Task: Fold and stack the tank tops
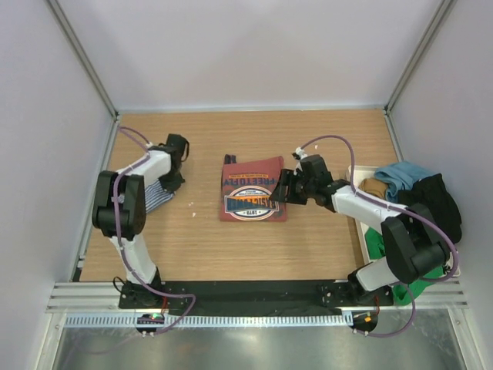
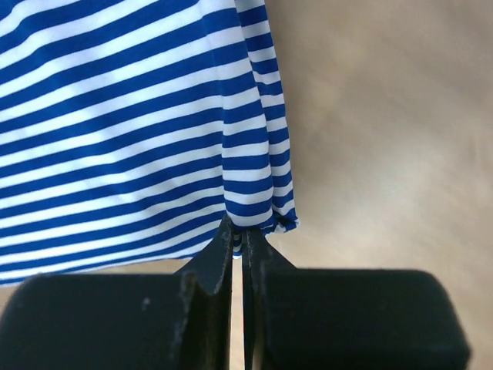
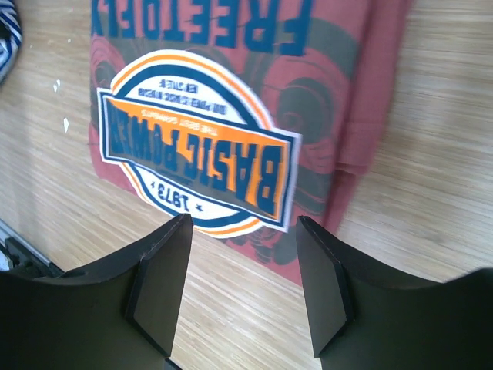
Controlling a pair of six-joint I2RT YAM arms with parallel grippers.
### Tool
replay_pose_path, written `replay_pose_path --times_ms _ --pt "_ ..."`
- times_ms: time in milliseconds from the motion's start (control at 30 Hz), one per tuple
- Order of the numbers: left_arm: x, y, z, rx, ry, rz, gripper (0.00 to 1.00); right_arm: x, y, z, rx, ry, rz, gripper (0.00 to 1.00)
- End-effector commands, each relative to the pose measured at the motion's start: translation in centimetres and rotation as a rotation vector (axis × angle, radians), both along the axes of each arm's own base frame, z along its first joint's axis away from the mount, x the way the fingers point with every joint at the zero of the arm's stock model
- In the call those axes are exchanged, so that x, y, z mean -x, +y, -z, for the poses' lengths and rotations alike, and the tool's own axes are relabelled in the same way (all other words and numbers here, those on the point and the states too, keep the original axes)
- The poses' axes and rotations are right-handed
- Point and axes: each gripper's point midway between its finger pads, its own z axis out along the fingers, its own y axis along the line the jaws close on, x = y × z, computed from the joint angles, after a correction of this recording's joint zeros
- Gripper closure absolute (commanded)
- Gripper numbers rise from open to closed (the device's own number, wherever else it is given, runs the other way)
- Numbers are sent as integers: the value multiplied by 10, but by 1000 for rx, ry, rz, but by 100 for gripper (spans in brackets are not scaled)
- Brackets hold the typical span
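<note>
The navy-and-white striped tank top [image 1: 157, 196] lies bunched at the table's left, under my left arm. My left gripper [image 1: 172, 182] is shut on a folded corner of it [image 2: 254, 208], the cloth pinched between the closed fingertips [image 2: 240, 240]. The rust-red tank top [image 1: 253, 199] lies folded flat in the middle of the table, its round printed badge facing up [image 3: 196, 146]. My right gripper [image 1: 282, 192] hovers at that top's right edge. It is open with nothing between its fingers [image 3: 163, 287], and bare wood shows below the gap [image 3: 243, 262].
At the right edge a white tray [image 1: 362, 231] holds a pile of other clothes: blue [image 1: 400, 177], black [image 1: 436, 202], brown [image 1: 375, 187] and green [image 1: 377, 243]. Small white specks [image 1: 193, 205] lie on the wood between the two tops. White walls enclose the table.
</note>
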Motion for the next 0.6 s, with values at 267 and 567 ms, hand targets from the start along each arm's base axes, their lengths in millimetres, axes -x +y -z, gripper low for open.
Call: replay_pose_path --times_ms 267,567 --pt "127 -136 -29 201 -153 255 80 -10 60 -33 -57 -52 -83 38" --pt "145 -109 -73 199 -272 214 0 2 113 -35 -95 -14 -169 39"
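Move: My left hand holds the striped tank top by its near right corner just above the table, with the cloth's middle about 11 cm to the left, 2 cm ahead and 1 cm below. The folded red tank top lies level ahead-wise, some 30 cm to its right. My right hand hovers some 6 cm above the red top, whose middle is about 9 cm to its left; from that hand the striped top is some 49 cm left. I keep the corner pinched and drag the striped tank top back and to the right, towards the red one, then open my left fingers wide and let go while the hand carries on, roughly 20 cm in all, ending slightly higher and turned about 20 degrees clockwise. Meanwhile my right hand, still open, slides about 8 cm left above the red top. ##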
